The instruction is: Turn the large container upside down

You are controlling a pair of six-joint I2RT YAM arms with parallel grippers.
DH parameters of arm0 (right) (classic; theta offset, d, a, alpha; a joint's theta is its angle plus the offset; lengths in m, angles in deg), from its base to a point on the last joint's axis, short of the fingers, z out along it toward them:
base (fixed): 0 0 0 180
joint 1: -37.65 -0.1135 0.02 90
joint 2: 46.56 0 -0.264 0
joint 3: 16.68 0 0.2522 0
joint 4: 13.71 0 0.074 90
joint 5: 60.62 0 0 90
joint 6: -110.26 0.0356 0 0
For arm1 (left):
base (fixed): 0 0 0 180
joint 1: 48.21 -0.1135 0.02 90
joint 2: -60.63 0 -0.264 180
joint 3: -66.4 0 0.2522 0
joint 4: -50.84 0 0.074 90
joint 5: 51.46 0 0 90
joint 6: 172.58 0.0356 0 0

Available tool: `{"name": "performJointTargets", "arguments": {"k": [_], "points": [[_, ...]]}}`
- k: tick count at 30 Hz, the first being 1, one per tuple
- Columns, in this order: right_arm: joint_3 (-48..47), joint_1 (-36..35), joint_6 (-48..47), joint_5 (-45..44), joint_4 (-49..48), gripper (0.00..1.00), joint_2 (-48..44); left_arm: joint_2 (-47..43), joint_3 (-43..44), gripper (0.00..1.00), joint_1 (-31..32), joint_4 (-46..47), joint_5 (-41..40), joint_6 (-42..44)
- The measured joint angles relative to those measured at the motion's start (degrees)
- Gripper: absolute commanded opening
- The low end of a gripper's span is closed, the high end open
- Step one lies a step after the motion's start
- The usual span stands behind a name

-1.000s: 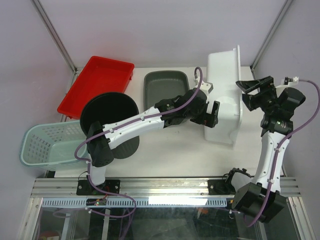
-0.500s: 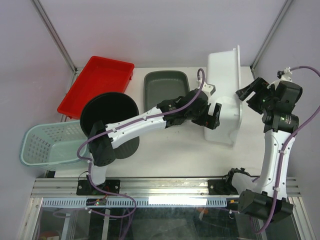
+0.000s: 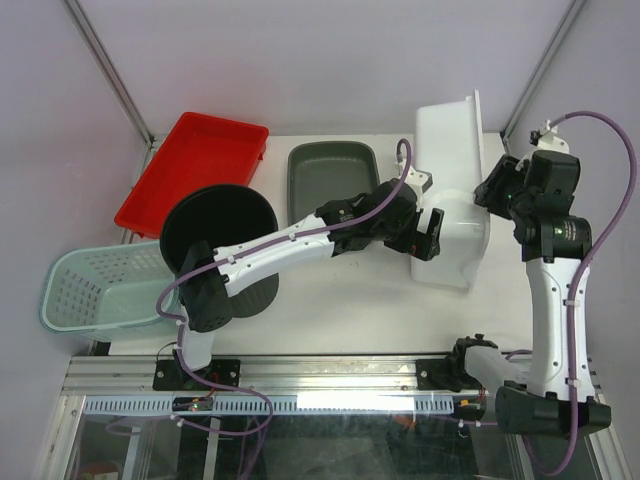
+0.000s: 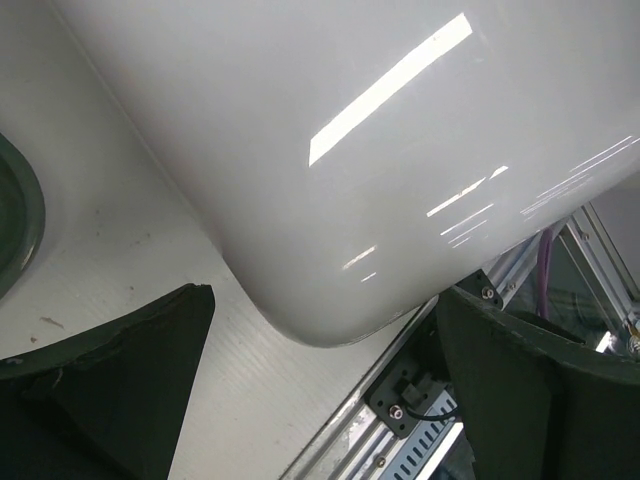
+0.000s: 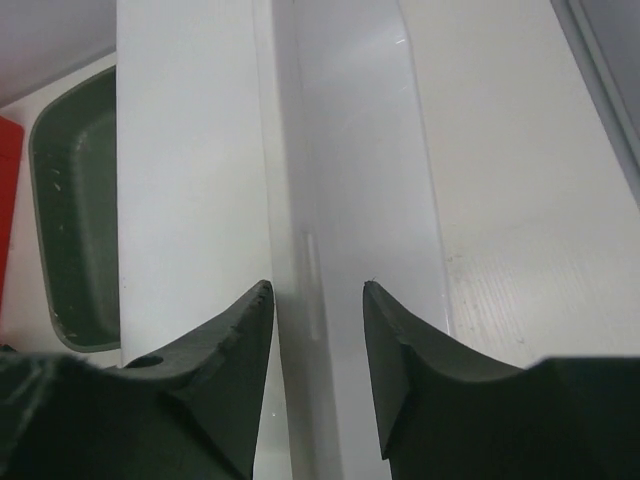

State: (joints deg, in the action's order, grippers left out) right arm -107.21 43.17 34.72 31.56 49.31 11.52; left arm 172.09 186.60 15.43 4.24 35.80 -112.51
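Observation:
The large white container [image 3: 448,150] lies tipped on its side at the right of the table, its rim facing right. My left gripper [image 3: 432,232] is open against its smooth left outer wall near the front corner. In the left wrist view the wall [image 4: 400,130] fills the frame above the spread fingers of my left gripper [image 4: 322,295]. My right gripper [image 3: 490,190] is closing on the container's right rim. In the right wrist view its gripper [image 5: 318,290] straddles the white rim [image 5: 300,150], with a gap only on the right side.
A dark grey tub [image 3: 328,175] sits left of the container and shows in the right wrist view [image 5: 70,220]. A red tray [image 3: 195,165], a black round bin [image 3: 218,228] and a teal basket [image 3: 95,290] stand at the left. The table's front rail [image 4: 420,420] is near.
My right arm has turned and its gripper has come over the container's rim. My left gripper has hardly moved against the container's wall.

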Motion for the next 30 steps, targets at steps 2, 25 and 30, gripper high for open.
{"name": "performJointTargets", "arguments": {"k": [2, 25, 30], "points": [[-1.1, -1.9, -0.9, -3.0, 0.9, 0.43, 0.5, 0.1, 0.0, 0.99, 0.0, 0.0, 0.2, 0.0], [-3.0, -9.6, -5.1, -19.3, 3.4, 0.0, 1.4, 2.8, 0.0, 0.99, 0.0, 0.4, 1.6, 0.0], [-1.8, -9.5, -3.3, -17.9, 2.7, 0.0, 0.0, 2.6, -0.1, 0.99, 0.0, 0.5, 1.6, 0.0]]}}
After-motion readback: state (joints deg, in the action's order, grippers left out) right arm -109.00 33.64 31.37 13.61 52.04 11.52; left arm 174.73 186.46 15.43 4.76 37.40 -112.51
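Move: The large container stands on its side, its open mouth to the right, with its middle about 7 cm ahead of the right hand, 8 cm left and 14 cm below; the top edge of its rim is already between the half-open right fingers, about 2 cm ahead and 1 cm left. The dark green tray lies some 34 cm left, 14 cm ahead and 29 cm below. From the left hand, the container's middle is about 12 cm ahead, 7 cm right and 6 cm below. The container's rim gets pinched near its top by the right hand, whose half-open fingers close almost fully on it while the wrist rolls some 15 degrees, left side down, and the hand eases about 1 cm right and back. The left hand, gripper kept wide open at the container's near left corner, sinks 2 to 3 cm and then holds there. ##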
